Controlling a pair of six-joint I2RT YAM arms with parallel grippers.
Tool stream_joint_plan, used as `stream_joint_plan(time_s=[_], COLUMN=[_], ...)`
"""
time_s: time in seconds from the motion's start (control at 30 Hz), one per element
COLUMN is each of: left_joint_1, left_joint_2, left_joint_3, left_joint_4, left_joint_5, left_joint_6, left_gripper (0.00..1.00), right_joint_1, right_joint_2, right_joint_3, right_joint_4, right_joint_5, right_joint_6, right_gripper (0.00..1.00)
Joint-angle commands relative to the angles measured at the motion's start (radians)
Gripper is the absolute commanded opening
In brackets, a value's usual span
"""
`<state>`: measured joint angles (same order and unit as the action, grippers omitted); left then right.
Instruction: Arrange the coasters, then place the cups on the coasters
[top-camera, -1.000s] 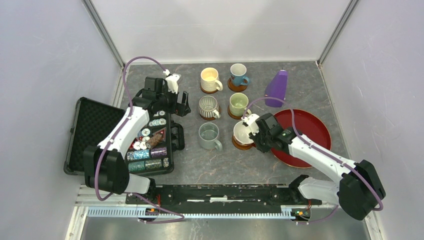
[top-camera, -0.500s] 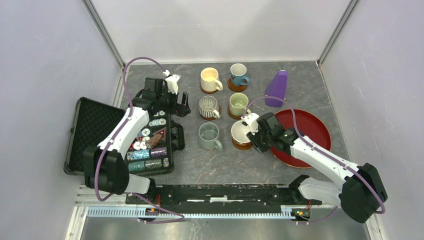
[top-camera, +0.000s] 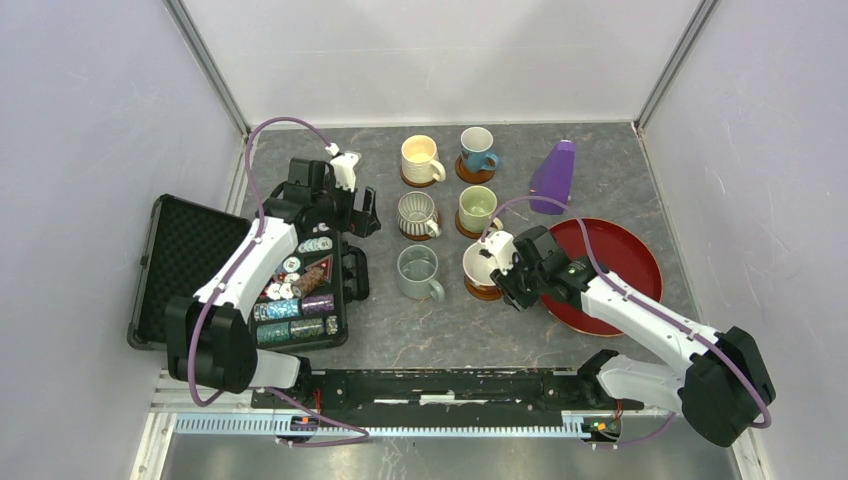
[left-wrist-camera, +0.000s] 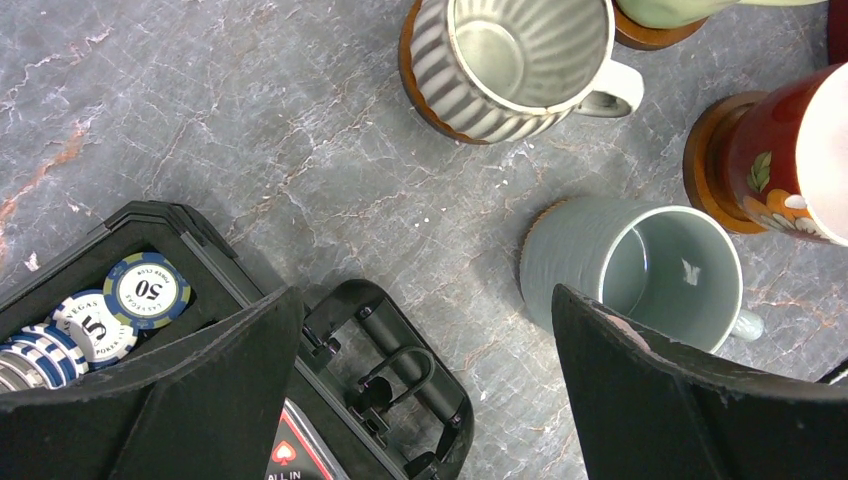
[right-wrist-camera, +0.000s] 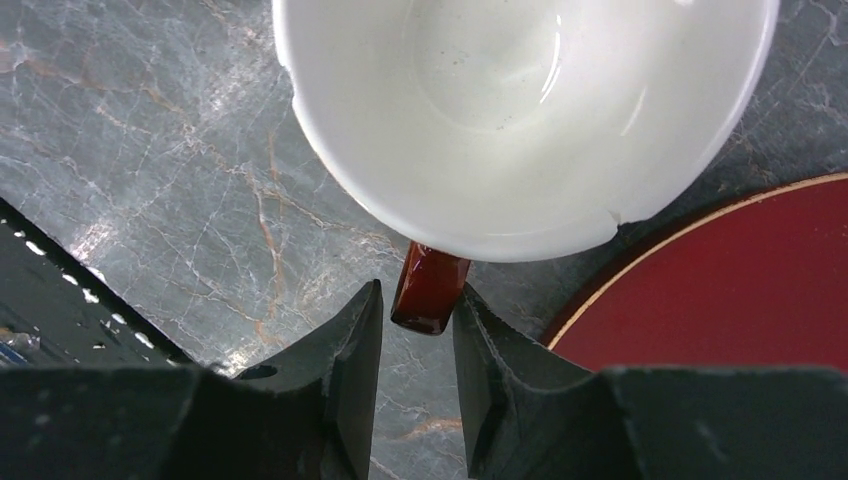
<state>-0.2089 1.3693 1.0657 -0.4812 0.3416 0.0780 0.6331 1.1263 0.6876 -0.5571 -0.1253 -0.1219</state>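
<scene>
Six cups stand in two columns, all but the grey-blue one on brown coasters: cream (top-camera: 421, 158), blue (top-camera: 477, 147), grey striped (top-camera: 415, 212), pale green (top-camera: 477, 207), grey-blue (top-camera: 416, 270) and white (top-camera: 484, 262). The white cup (right-wrist-camera: 520, 110) rests upright on its coaster (top-camera: 483, 291). Its red handle (right-wrist-camera: 428, 290) pokes between the tips of my right gripper (right-wrist-camera: 417, 310), which is open, with a gap showing on the left side. My left gripper (left-wrist-camera: 425, 300) hangs wide open and empty over the case edge, near the grey-blue cup (left-wrist-camera: 640, 275).
A large red tray (top-camera: 625, 265) lies right of the white cup, under my right arm. A purple cone (top-camera: 553, 175) stands behind it. An open black case (top-camera: 190, 265) with poker chips (left-wrist-camera: 150, 290) fills the left side. White walls close in the table.
My right gripper has opened off the red handle. The white cup, tilted a second ago, now sits level on its coaster. The left arm has barely moved.
</scene>
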Motion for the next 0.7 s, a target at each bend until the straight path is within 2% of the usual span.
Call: stream_joint_plan(time_s=[0.0, 0.1, 0.2, 0.37, 0.57, 0.67], left_joint_1=[0.005, 0.005, 0.006, 0.006, 0.006, 0.006], left_joint_2=[-0.039, -0.043, -0.047, -0.045, -0.039, -0.032], left_joint_3=[-0.007, -0.011, -0.012, -0.006, 0.01, 0.021], left_joint_4=[0.012, 0.01, 0.004, 0.001, 0.002, 0.003], left_joint_5=[0.007, 0.007, 0.012, 0.02, 0.032, 0.039], left_joint_6=[0.03, 0.032, 0.035, 0.036, 0.04, 0.045], left_gripper=[1.0, 1.0, 1.0, 1.0, 1.0, 1.0], right_joint_1=[0.003, 0.003, 0.002, 0.002, -0.047, -0.114], right_joint_2=[-0.023, -0.026, -0.038, -0.057, -0.063, -0.038], right_joint_3=[0.011, 0.019, 0.04, 0.085, 0.181, 0.26], right_joint_4=[0.013, 0.005, -0.018, -0.076, -0.125, -0.156], right_joint_5=[-0.058, -0.064, -0.047, 0.017, -0.048, -0.128], right_joint_6=[-0.051, -0.07, -0.097, -0.161, -0.237, -0.26], right_gripper=[0.37, 0.44, 0.65, 0.84, 0.98, 0.98])
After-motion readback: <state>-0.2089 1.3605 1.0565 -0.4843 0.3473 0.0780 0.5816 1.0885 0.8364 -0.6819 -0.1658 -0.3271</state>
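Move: The white-lined red cup stands on its coaster about 4 cm ahead and 5 cm left of the right hand, its middle some 2 cm lower; its handle reaches back-right to the fingertips. From this hand, the green cup is about 16 cm ahead and 6 cm left, the grey cup 4 cm ahead and 17 cm left, and the red tray 4 cm ahead and 17 cm right. The red cup lies about 11 cm back, 22 cm right and 11 cm below the left hand. The right hand, its partly open fingertips at the red cup's handle, first eases barely half a centimetre back and left, then spreads its fingers almost fully to clear the handle on both sides. As they open it rises about 5 cm with gathering speed, going some 2 cm forward late in the lift, while the wrist turns nearly 10 degrees counter-clockwise and tips the fingers slightly up towards forward. ##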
